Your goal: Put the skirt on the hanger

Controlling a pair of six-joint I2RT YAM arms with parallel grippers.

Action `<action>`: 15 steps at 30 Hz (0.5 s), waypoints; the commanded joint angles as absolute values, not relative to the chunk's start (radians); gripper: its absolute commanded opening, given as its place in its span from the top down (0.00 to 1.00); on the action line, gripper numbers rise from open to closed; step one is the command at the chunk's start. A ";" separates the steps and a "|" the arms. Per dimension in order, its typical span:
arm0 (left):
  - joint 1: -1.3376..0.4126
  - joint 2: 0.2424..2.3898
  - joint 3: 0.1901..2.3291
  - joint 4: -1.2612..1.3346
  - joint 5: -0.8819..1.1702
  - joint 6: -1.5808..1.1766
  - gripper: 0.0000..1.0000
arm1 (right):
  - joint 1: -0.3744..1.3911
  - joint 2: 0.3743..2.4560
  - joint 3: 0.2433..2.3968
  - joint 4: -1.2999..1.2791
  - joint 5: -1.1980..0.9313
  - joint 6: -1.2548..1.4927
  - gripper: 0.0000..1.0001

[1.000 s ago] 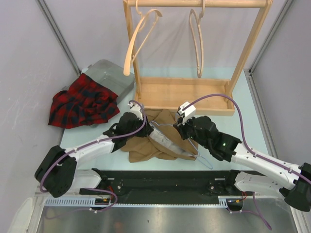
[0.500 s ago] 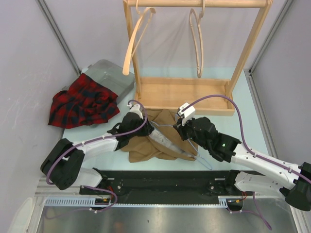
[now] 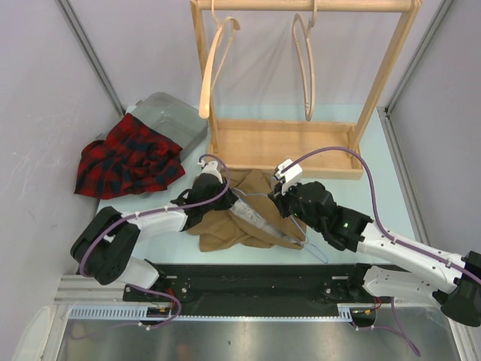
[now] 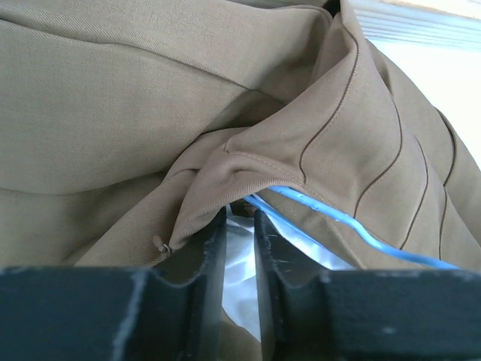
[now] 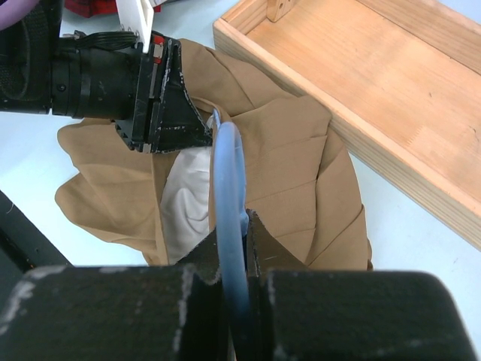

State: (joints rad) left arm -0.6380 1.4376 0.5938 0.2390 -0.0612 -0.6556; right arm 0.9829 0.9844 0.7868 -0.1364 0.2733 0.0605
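Observation:
A tan skirt (image 3: 225,219) lies crumpled on the table in front of the rack, its white lining (image 3: 252,214) showing. My right gripper (image 3: 289,204) is shut on a thin blue hanger (image 5: 228,169), whose wire runs into the skirt's opening (image 4: 338,219). My left gripper (image 3: 224,197) sits at the skirt's waistband fold (image 4: 248,169). Its jaws (image 4: 240,214) stand a narrow gap apart, with white lining in the gap. Whether they pinch the cloth I cannot tell. From the right wrist, the left gripper (image 5: 161,113) pokes into the tan skirt (image 5: 301,150).
A wooden rack (image 3: 285,147) with a tray base stands behind the skirt. Two wooden hangers (image 3: 218,60) (image 3: 304,64) hang from its rail. A red plaid cloth (image 3: 128,158) drapes over a grey bin (image 3: 173,120) at the left. Grey walls close both sides.
My left gripper's jaws have narrowed at the waistband, and its arm has pulled in toward the skirt. The left wooden hanger has swung slightly. My right gripper holds still.

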 commanded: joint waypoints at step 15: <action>-0.609 1.355 0.649 0.143 -0.178 -0.542 1.00 | 1.002 0.911 0.813 -0.204 0.318 0.052 1.00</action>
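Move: The edge of the brown skirt's waistband lies right at my left fingertips, about 1 cm ahead and 1 cm down. The hanger's left end sits roughly 1 cm ahead and 2 cm to the right, the white lining some 5 cm back, 7 cm right and 4 cm lower, and the wooden rack base about 15 cm ahead and 14 cm right. From my right hand, which holds the hanger, that edge is some 12 cm left, 6 cm ahead and 16 cm down. I shut my partly open left fingers completely, pinching the thin edge of the skirt opening beside the hanger's end as I ease forward about 1 cm. Then, staying shut, I draw up and to the left, 1 to 1.5 cm each way. My right hand keeps its grip on the hanger, creeping barely a centimetre up, back and to its right. ##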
